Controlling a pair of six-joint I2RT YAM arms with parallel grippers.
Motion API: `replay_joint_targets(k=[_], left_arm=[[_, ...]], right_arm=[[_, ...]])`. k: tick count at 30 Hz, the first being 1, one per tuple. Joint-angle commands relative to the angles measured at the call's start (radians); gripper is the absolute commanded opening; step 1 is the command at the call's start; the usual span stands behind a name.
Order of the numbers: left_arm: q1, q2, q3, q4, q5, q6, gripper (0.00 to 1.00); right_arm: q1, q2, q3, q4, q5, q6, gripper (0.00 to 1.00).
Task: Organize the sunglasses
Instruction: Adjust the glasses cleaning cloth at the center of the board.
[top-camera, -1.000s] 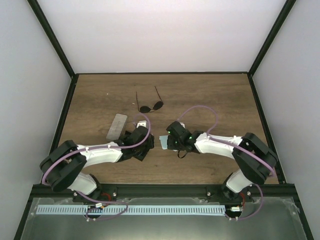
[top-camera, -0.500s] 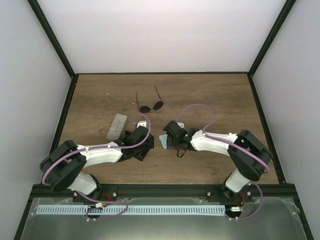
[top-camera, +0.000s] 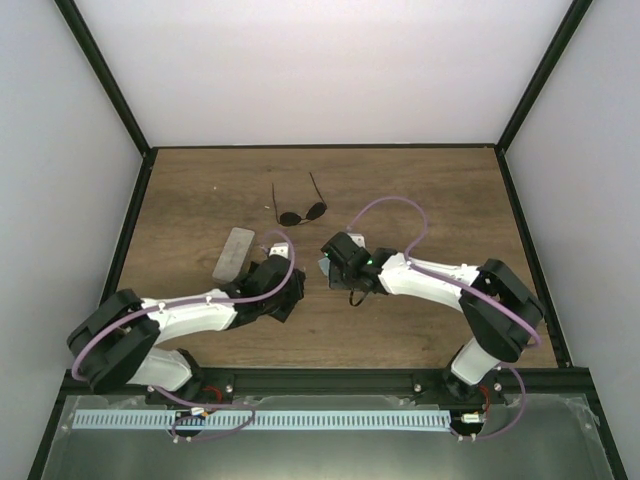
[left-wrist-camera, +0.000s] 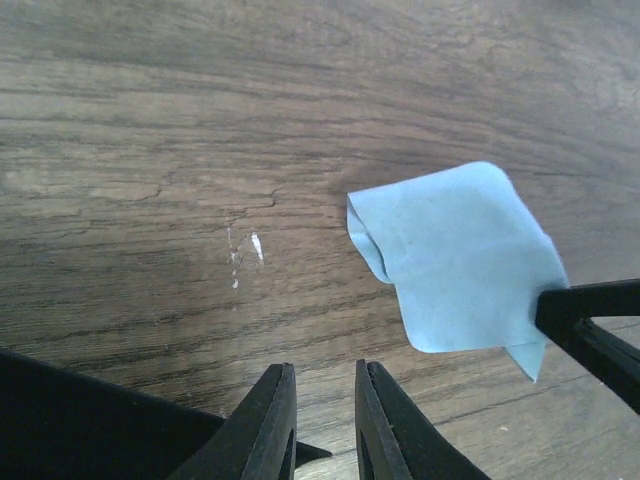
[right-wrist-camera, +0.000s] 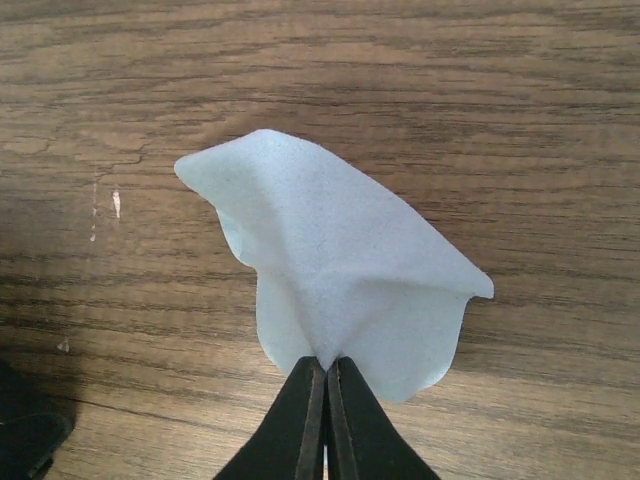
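One pair of sunglasses (top-camera: 302, 213), round dark lenses and thin arms spread, lies on the wooden table beyond both arms. My right gripper (right-wrist-camera: 325, 362) is shut on an edge of a light blue cloth (right-wrist-camera: 330, 250), which bunches up from the pinch. From above, that gripper (top-camera: 328, 262) and the cloth (top-camera: 322, 266) sit mid-table, below the sunglasses. My left gripper (left-wrist-camera: 325, 368) hovers low over bare wood, its fingers a narrow gap apart with nothing between them. The cloth (left-wrist-camera: 455, 260) lies up and right of it. From above, the left gripper (top-camera: 295, 283) is just left of the right one.
A grey oblong case (top-camera: 235, 253) lies left of the left gripper. A black shape (left-wrist-camera: 90, 420) fills the lower left corner of the left wrist view. Black frame rails (top-camera: 130, 220) border the table at the sides, and the table edge runs along the front.
My right gripper has shut on the blue cloth and shifted up and left with it. The left arm has drawn back a little; its jaws keep the same gap.
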Motion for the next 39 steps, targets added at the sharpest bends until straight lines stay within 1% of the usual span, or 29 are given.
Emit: replay_joint_targets(k=[1,4,12,17,21,22,23,25,26,27,28,30,32,36,39], left_arm=[[0.0,-0.06,-0.022,-0.001,-0.026,0.014,0.19],[0.0,-0.087,-0.026,-0.012,-0.036,0.013,0.19],[-0.004,-0.138,-0.027,-0.038,-0.048,0.011,0.19],[-0.003,-0.137,-0.028,-0.036,-0.056,0.012,0.19],[-0.003,-0.098,-0.007,-0.021,-0.043,0.021,0.19],[-0.004,-0.085,-0.002,-0.012,-0.032,0.027,0.19],[-0.005,-0.071,0.004,-0.005,-0.02,0.03,0.18],[-0.009,-0.048,0.014,0.001,-0.01,0.032,0.18],[-0.012,-0.038,0.018,0.001,-0.011,0.032,0.18],[-0.013,-0.03,0.019,0.001,-0.01,0.033,0.18],[-0.012,-0.027,0.019,0.003,-0.012,0.032,0.18],[-0.013,-0.03,0.017,0.001,-0.019,0.032,0.18],[-0.012,-0.036,0.015,-0.004,-0.028,0.032,0.18],[-0.012,-0.044,0.016,-0.008,-0.038,0.037,0.18],[-0.013,-0.041,0.015,-0.006,-0.037,0.038,0.18]], right_arm=[[0.007,-0.024,0.016,-0.019,0.016,-0.011,0.01],[0.007,-0.107,-0.027,-0.002,-0.013,-0.011,0.01],[0.046,-0.227,-0.105,-0.09,-0.097,-0.005,0.03],[0.048,-0.244,-0.164,-0.137,-0.065,0.036,0.03],[0.048,-0.24,-0.163,-0.205,0.012,0.068,0.04],[0.047,-0.237,-0.157,-0.221,0.026,0.071,0.07],[0.047,-0.235,-0.152,-0.231,0.035,0.073,0.11],[0.047,-0.231,-0.143,-0.242,0.043,0.072,0.29],[0.047,-0.231,-0.138,-0.248,0.049,0.076,0.35],[0.047,-0.237,-0.133,-0.252,0.052,0.08,0.37],[0.047,-0.248,-0.13,-0.251,0.053,0.086,0.37],[0.055,-0.278,-0.136,-0.233,0.047,0.094,0.32],[0.073,-0.295,-0.138,-0.214,0.036,0.101,0.32],[0.132,-0.27,-0.067,-0.3,0.152,0.165,0.33],[0.14,-0.242,-0.06,-0.219,0.095,0.108,0.33]])
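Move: The right hand still pinches the cleaning cloth, whose middle lies about 3 cm ahead and 3 below; the bare spot for it is some 3 cm back, 5 right and 4 below. From that hand the sunglasses are roughly 16 cm ahead and 9 left, the black case 5 back and 14 left. From the left hand the spot lies about 12 cm right, 2 back and 4 below. Right hand lifts the cloth some 6 cm back and right, lowers, opens, then rises; left bobs about 3 cm. ##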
